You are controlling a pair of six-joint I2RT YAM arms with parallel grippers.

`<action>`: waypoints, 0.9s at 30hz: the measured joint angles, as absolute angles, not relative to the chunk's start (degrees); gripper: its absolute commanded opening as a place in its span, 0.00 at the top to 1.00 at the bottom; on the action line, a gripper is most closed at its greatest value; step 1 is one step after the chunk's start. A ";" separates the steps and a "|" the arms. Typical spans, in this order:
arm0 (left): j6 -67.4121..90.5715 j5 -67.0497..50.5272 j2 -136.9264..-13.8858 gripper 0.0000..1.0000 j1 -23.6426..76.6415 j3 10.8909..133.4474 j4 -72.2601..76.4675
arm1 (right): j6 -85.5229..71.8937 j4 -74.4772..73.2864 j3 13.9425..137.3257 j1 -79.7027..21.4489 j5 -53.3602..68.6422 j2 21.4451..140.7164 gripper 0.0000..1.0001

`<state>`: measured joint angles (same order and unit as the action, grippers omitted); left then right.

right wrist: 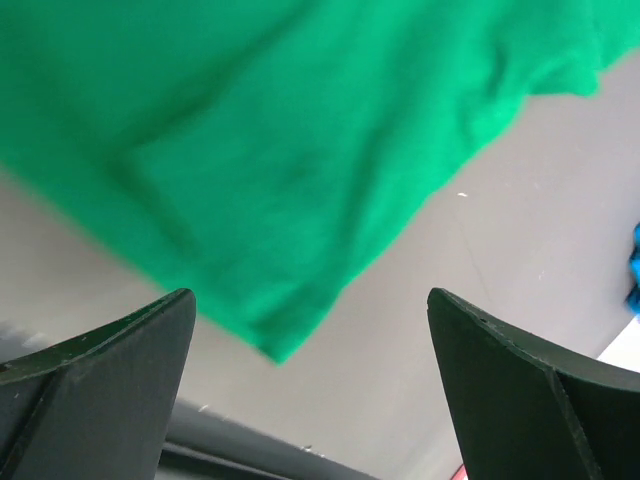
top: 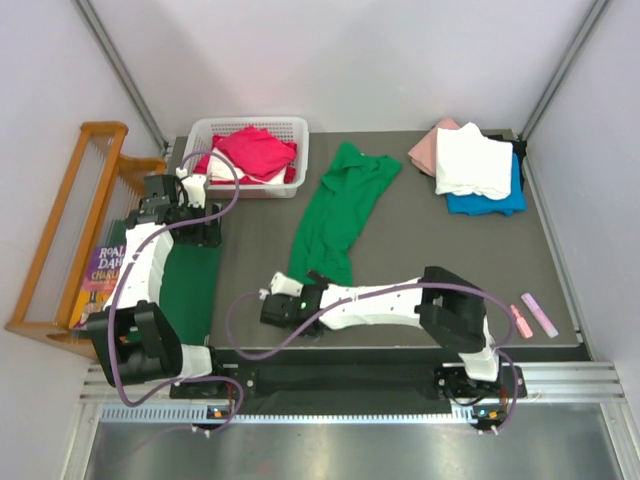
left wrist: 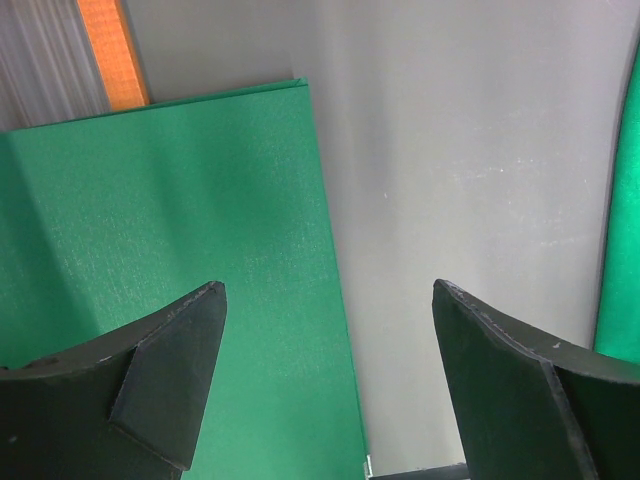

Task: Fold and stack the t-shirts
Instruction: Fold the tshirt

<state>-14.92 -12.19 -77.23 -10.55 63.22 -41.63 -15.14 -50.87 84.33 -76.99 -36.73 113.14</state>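
A bright green t-shirt (top: 340,210) lies in a long rumpled strip down the middle of the grey table. My right gripper (top: 275,295) is open and empty, low over the table just beside the shirt's near end; in the right wrist view (right wrist: 310,370) the shirt's corner (right wrist: 280,150) hangs between and beyond the fingers. My left gripper (top: 200,218) is open and empty over the far edge of the dark green mat (top: 190,290), which also shows in the left wrist view (left wrist: 170,250). A red/magenta t-shirt (top: 255,150) lies in a white basket (top: 200,130). Folded pink (top: 430,145), white (top: 470,160) and blue (top: 490,203) t-shirts are stacked at the back right.
A wooden rack (top: 70,230) and a book (top: 100,268) stand off the table's left side. Two pink markers (top: 530,315) lie near the front right edge. Grey walls and metal posts close in the back.
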 measured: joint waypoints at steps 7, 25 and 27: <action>-14.94 -12.16 -77.23 0.12 -10.55 63.22 -41.63 | -13.13 -50.37 88.47 -83.13 -34.74 113.65 0.00; -14.94 -12.12 -77.23 0.12 -10.55 63.22 -41.63 | -12.97 -39.40 81.52 -82.74 -27.68 114.21 0.00; -14.94 -12.05 -77.23 0.12 -10.55 63.22 -41.63 | -12.71 -37.91 80.95 -81.95 -27.03 114.21 0.00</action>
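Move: The t-shirt's near end lies almost right under the open right hand, its middle about 1 cm ahead, 3 cm to the left and 5 cm below. Beyond it the shirt's bunched far end is roughly 30 cm ahead and 7 cm to the right, while the green board lies some 33 cm to the left and 3 cm ahead. From the left hand, that near end is about 11 cm back, 24 cm to the right and 13 cm below. The right hand draws back off the t-shirt's near end towards the table's front edge, going about 5 cm back and as far to the left, rising slightly before it sinks to end some 3 cm lower than it began. Its wrist turns about 10 degrees counter-clockwise and tips a little further down, the fingers staying wide open and coming low over the bare strip between the shirt's end and the table edge. ##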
